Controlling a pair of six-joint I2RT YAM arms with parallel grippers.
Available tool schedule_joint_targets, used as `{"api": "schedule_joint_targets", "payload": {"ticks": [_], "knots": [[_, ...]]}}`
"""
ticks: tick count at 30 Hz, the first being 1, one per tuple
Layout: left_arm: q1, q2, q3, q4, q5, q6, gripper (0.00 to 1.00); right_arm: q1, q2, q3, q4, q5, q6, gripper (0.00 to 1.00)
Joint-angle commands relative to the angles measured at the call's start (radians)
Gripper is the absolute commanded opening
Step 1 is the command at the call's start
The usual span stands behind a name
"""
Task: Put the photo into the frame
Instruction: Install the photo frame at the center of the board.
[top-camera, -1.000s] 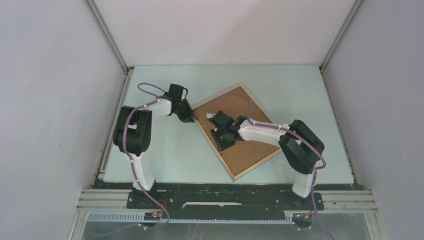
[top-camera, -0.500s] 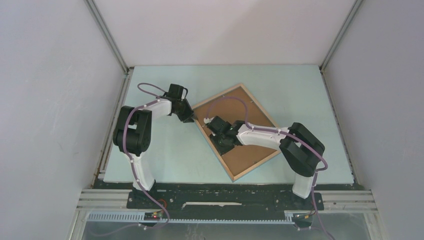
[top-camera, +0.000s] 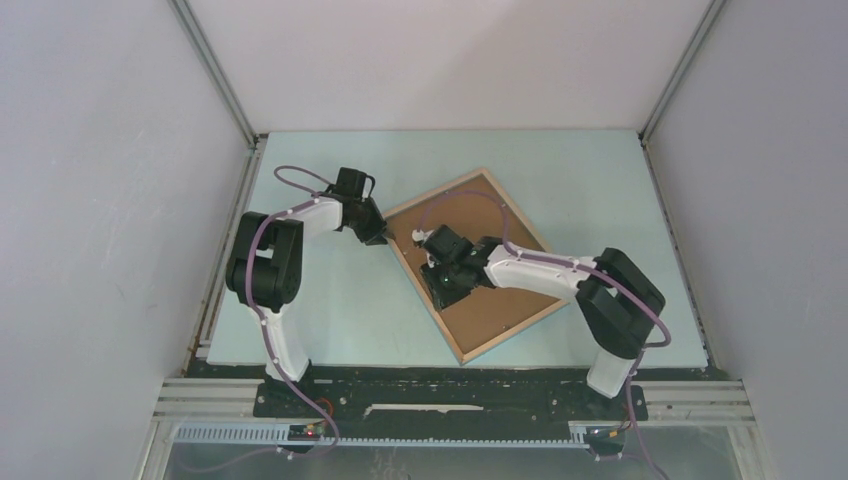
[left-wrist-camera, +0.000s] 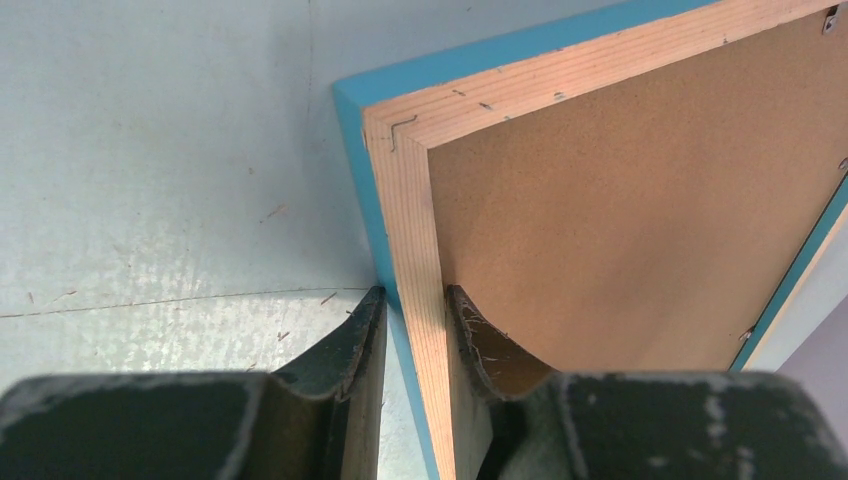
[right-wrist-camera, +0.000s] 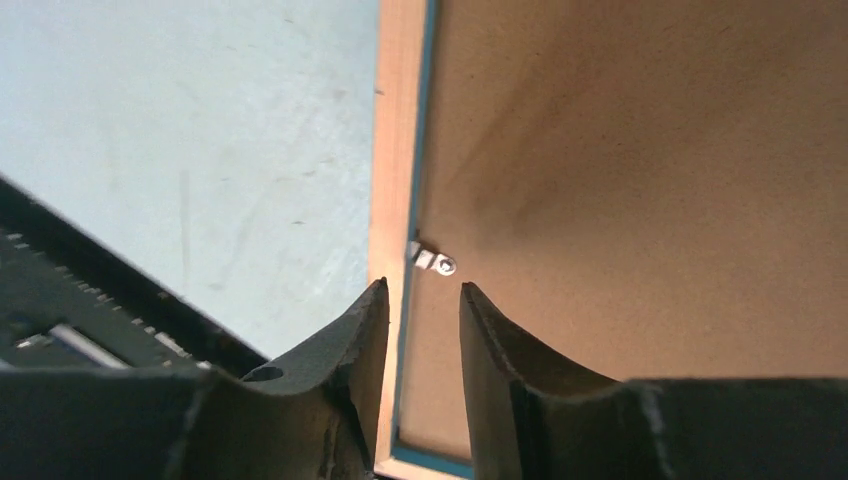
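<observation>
The frame lies back-up and turned diagonally on the table, light wood rim with blue edges. A brown backing board fills it. The photo is hidden. My left gripper is shut on the frame's left rim near the corner, one finger outside against the blue edge and one inside on the board. My right gripper is over the frame's near-left rim. Its jaws stand apart with nothing between them, just short of a small metal clip on the inner edge.
Pale blue tabletop surrounds the frame. Grey enclosure walls stand on three sides. A black rail with the arm bases runs along the near edge. The right arm's forearm lies across the backing board.
The right arm's elbow has swung to the right and its wrist has shifted slightly over the frame's near-left rim. The left gripper has not moved and the frame has turned slightly.
</observation>
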Motion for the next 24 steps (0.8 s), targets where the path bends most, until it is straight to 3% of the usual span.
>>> {"api": "schedule_joint_targets", "payload": {"ticks": [1, 10, 17, 20, 24], "knots": [[0.004, 0.02, -0.016, 0.032, -0.077, 0.047, 0.0, -0.05, -0.162, 0.04, 0.02, -0.074, 0.015, 0.42], [0.005, 0.005, -0.035, 0.061, -0.062, 0.051, 0.06, -0.27, -0.48, -0.085, -0.04, -0.057, -0.025, 0.59], [0.005, -0.033, -0.063, 0.089, -0.038, 0.054, 0.1, -0.457, -0.732, -0.236, -0.021, -0.155, -0.029, 0.7], [0.005, -0.068, -0.072, 0.089, -0.018, 0.054, 0.2, -0.488, -0.757, -0.265, -0.046, -0.175, -0.044, 0.74], [0.005, -0.16, -0.09, 0.077, 0.004, 0.053, 0.41, -0.492, -0.762, -0.306, -0.058, -0.191, -0.057, 0.83]]}}
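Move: The right hand hovers about 2 cm above the frame's left long rail, with a metal clip almost directly beneath. From it the frame's right corner lies some 29 cm to the right and 3 cm ahead, the middle of the near short rail about 17 cm right and 5 cm back, and the bottom corner 5 cm right and 13 cm back. From the left hand, the right corner is roughly 39 cm right and 14 cm back. The right hand comes up off the left long rail and clip, rising about 15 cm, then sweeps roughly 15 cm right and a little forward over the backing board towards the right corner, dipping slightly at the end. Its fingers spread wide, while its wrist turns about 20 degrees clockwise and tips the fingers further out and to the left; the left hand stays at the left long rail near the left corner, its grip just starting to loosen. ##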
